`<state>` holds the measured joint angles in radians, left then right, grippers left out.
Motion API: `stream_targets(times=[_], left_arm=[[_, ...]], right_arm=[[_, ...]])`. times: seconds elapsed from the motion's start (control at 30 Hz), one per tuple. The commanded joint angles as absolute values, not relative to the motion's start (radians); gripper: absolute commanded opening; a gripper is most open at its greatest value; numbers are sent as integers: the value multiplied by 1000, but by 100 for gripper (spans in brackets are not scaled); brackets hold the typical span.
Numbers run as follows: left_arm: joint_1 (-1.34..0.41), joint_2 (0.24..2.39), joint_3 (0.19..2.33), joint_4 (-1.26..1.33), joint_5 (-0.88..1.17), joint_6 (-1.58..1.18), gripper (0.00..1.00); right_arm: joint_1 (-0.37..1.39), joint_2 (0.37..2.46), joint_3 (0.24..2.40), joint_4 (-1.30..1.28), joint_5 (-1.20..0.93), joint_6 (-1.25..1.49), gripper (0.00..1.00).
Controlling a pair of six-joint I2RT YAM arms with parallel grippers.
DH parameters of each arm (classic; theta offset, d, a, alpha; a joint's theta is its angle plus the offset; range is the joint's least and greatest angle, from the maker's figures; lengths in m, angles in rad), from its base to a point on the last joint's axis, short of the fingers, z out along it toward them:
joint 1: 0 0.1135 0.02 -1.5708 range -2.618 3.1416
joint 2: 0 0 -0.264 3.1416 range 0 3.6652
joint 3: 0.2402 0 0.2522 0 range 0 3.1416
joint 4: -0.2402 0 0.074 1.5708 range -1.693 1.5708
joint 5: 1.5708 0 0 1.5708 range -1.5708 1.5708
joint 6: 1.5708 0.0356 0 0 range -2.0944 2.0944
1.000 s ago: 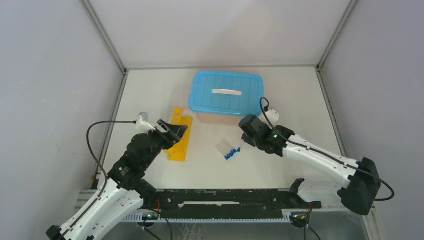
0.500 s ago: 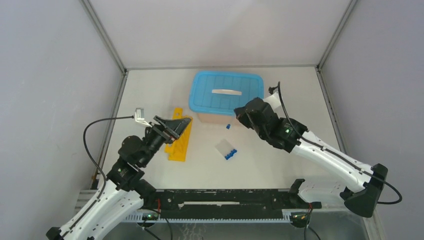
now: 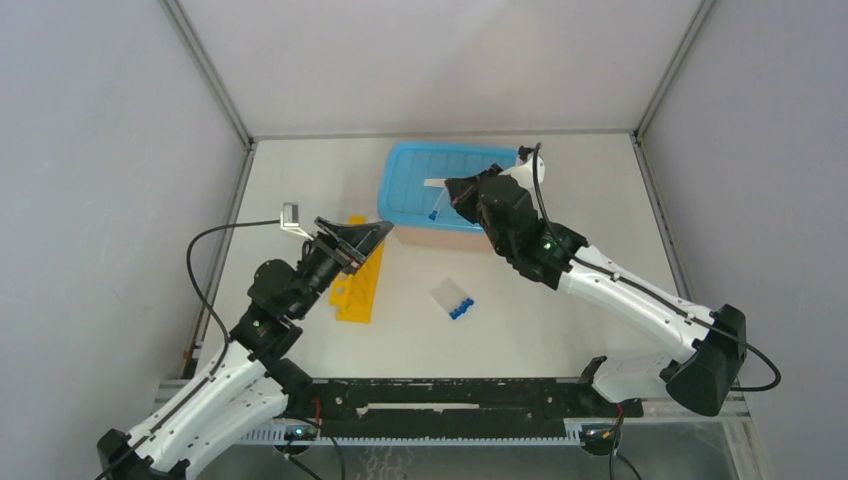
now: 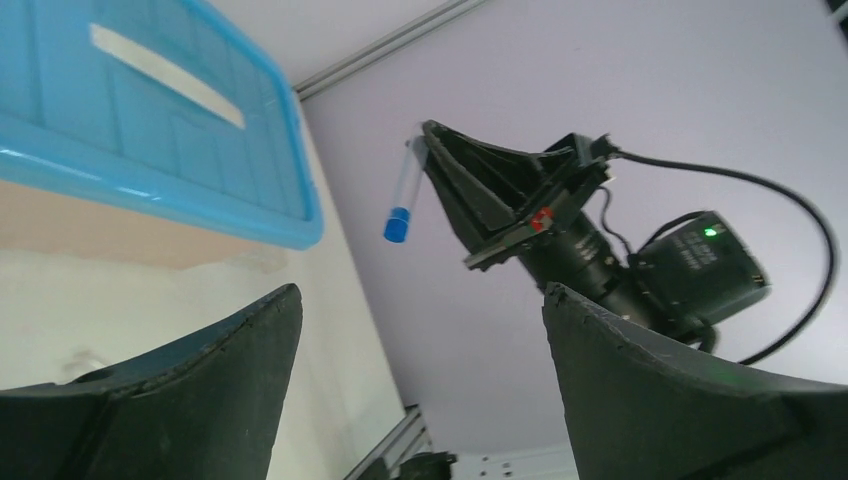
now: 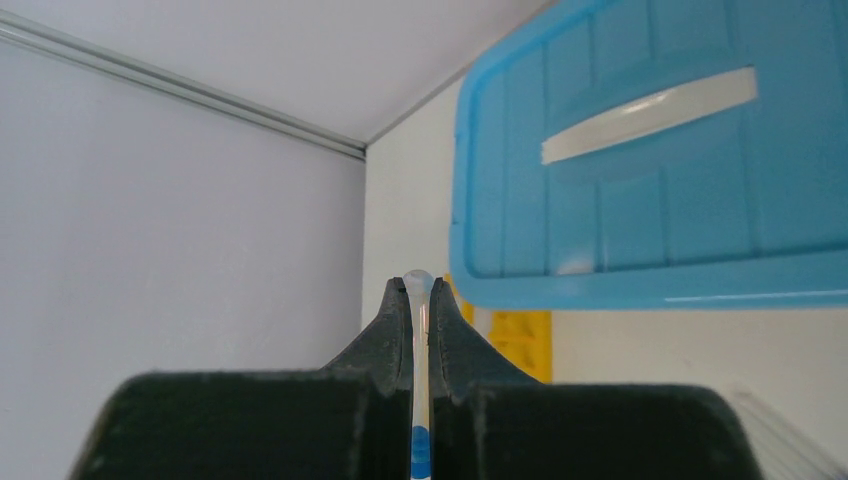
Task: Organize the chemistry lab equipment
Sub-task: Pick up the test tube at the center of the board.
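Note:
My right gripper (image 3: pixel 451 190) is shut on a clear blue-capped tube (image 3: pixel 434 210) and holds it in the air over the blue box's near-left edge. In the right wrist view the tube (image 5: pixel 418 283) sits pinched between the fingers, its rounded end poking past the tips. My left gripper (image 3: pixel 357 239) hangs open above the yellow rack (image 3: pixel 356 291) and faces the held tube (image 4: pixel 403 190), with nothing between its fingers (image 4: pixel 215 375). A small clear tray (image 3: pixel 446 292) with more blue-capped tubes (image 3: pixel 461 308) lies at mid-table.
A box with a blue lid (image 3: pixel 415 188) and a white handle stands at the back middle, under the right gripper. White walls with metal corner posts enclose the table. A black rail (image 3: pixel 450 400) runs along the near edge.
The right arm has carried the tube up from beside the tray to over the blue box's left part. The left gripper has opened wider and lifted toward it.

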<state>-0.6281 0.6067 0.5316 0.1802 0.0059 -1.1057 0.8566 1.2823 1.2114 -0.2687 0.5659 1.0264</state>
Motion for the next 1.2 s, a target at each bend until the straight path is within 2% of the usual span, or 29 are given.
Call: stream_targets(times=[0.0,0.43,0.93,1.17], left_arm=[[-633,630,506,367,3,-1232,93],[-633,763,566,406,3,-1245,84],[-640,923,593,610,-38,-1365,73],[-642,970,609,634,-23,-1369,72]], right_arm=[[839,1297,1211,-46,543,982,0],[803,1346,1161,134,388,993,0],[771,1362,1059,344,258,1020,0],[743,1378,1038,403,190,1031,0]])
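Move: The test tube's middle is about 9 cm ahead of the left hand, 10 cm to its right and 2 cm lower. The right hand already grips the tube by its far end, the blue cap pointing towards the left hand, which lies roughly 12 cm back and 12 cm left of the right hand. From the left hand, the box lid is some 22 cm ahead, 14 cm right and 16 cm below; the yellow rack 5 cm ahead, 8 cm left and 26 cm down. Forward and to the right goes the left hand, about 6 cm towards the capped end of the tube, after a small rise that it gives back; it rolls its left side down some 15 degrees while its fingers narrow a little but stay open. The right hand, still pinching the tube, comes left about 5 cm and somewhat forward, tipping up and turning counter-clockwise to present the cap. ##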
